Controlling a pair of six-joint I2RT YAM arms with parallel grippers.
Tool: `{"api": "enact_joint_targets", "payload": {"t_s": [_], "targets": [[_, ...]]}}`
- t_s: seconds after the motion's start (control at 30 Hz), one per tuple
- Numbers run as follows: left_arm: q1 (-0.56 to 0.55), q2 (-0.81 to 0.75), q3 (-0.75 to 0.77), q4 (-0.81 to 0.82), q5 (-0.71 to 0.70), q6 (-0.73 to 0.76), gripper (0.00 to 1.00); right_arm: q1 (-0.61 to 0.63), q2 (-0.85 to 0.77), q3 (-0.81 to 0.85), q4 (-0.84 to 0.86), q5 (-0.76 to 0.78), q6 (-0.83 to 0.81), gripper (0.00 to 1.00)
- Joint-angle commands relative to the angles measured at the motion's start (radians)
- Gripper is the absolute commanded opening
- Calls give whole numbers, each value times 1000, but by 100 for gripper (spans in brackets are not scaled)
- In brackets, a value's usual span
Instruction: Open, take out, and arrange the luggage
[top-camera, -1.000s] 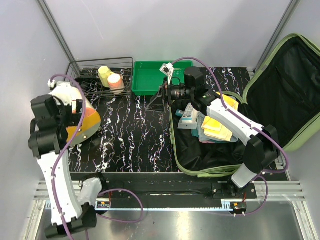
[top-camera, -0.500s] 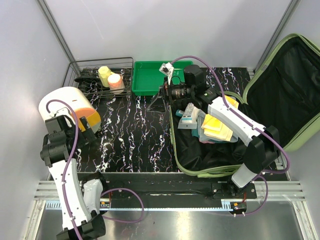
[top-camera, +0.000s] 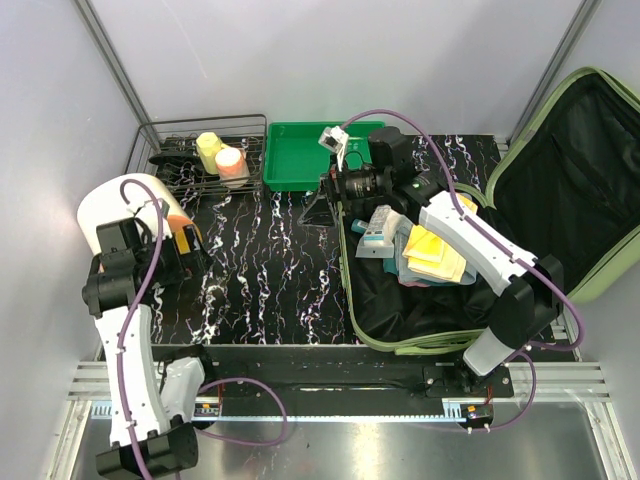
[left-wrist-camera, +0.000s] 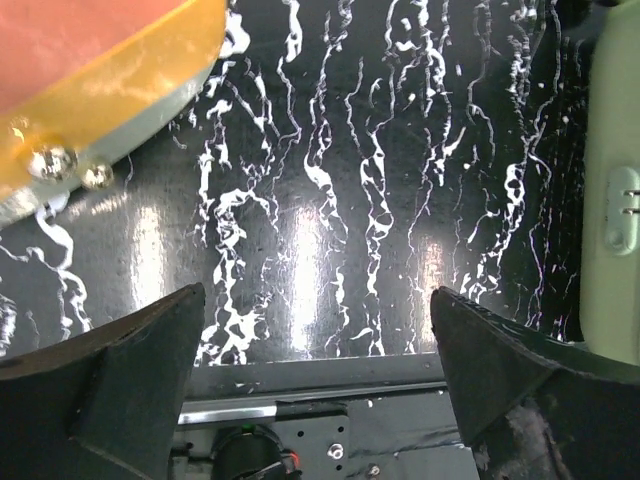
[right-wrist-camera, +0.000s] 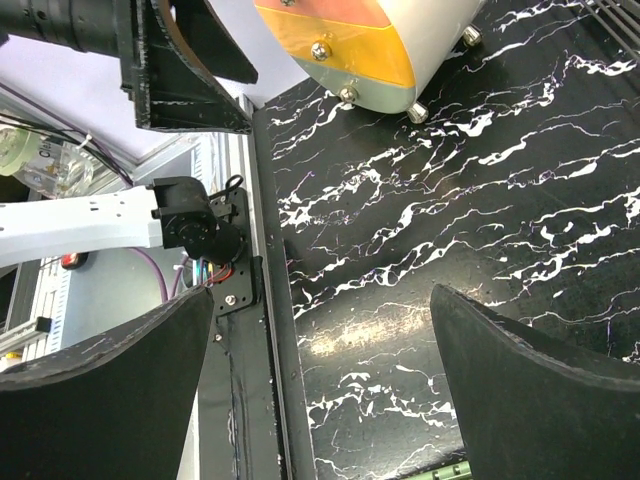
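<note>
The luggage (top-camera: 590, 190) lies open at the right of the table, its pale green lid leaning on the right wall and its black lining showing. Yellow cloths (top-camera: 436, 255) and a blue-and-white box (top-camera: 378, 232) lie in its lower half. My right gripper (top-camera: 318, 208) reaches left past the luggage's rim over the marbled table, open and empty (right-wrist-camera: 320, 380). My left gripper (top-camera: 190, 250) hangs open and empty (left-wrist-camera: 315, 380) beside a white and orange domed object (top-camera: 140, 205). A strip of the luggage's shell (left-wrist-camera: 615, 200) shows at the right of the left wrist view.
A wire basket (top-camera: 178, 172) with a yellow and an orange cup stands at the back left. Beside it is a bright green tray (top-camera: 300, 160). The domed object (right-wrist-camera: 340, 40) sits on small metal feet near the table's left edge. A black rail (left-wrist-camera: 300, 410) runs along the near edge.
My left arm has moved down, to the right and a little toward the near edge, still hiding part of the domed object from above. The right arm has hardly moved.
</note>
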Motion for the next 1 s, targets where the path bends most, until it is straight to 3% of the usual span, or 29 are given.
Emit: {"api": "enact_joint_targets", "payload": {"t_s": [0.0, 0.03, 0.1, 0.13, 0.3, 0.4, 0.5, 0.6, 0.73, 0.87, 0.97], "targets": [[-71, 76, 175, -32, -6, 211, 99, -4, -9, 89, -15, 1, -16, 100], [-84, 100, 202, -126, -22, 365, 99, -4, -2, 99, -18, 4, -18, 100], [-126, 121, 250, -208, -107, 510, 99, -4, 13, 119, -21, 9, -21, 100], [-135, 114, 246, -260, -132, 642, 99, -4, 18, 123, -22, 10, -19, 100], [-161, 26, 178, -364, -330, 981, 99, -4, 53, 159, -33, 14, -18, 100], [-161, -26, 123, -436, -400, 1339, 99, -4, 67, 172, -53, 29, -48, 100], [-161, -60, 63, -457, -459, 1595, 97, -4, 70, 166, -73, 53, -76, 100], [-160, -51, 37, -476, -415, 1786, 93, -4, 64, 137, -78, 57, -85, 100], [-163, 32, 51, -476, -324, 1923, 90, -4, 48, 102, -88, 82, -108, 100], [-163, 158, 54, -456, -362, 1981, 78, -4, 18, 50, -113, 147, -168, 100], [-169, 163, -3, -390, -442, 2049, 70, -4, 10, 27, -139, 213, -196, 100]]}}
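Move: The round cabinet with the orange and yellow drawers is what the left hand is closing in on: its middle lies roughly 7 cm ahead, 10 cm to the left and 12 cm below. In the wire rack beyond, the pink cup stands about 21 cm ahead and 11 cm to the right, the yellow cup about 24 cm ahead and 6 cm right, both some 13 cm lower. From the right hand the cabinet lies some 38 cm left, 2 cm back and 21 cm below. Leftward, after a short 4 cm rise, the left hand swings in over the cabinet's drawer front, drawing back about 5 cm and then coming forward again as it sinks, while rolling well over 90 degrees clockwise until the fingers point steeply down and start to narrow. The open right hand lifts slightly, then sinks and edges forward. ##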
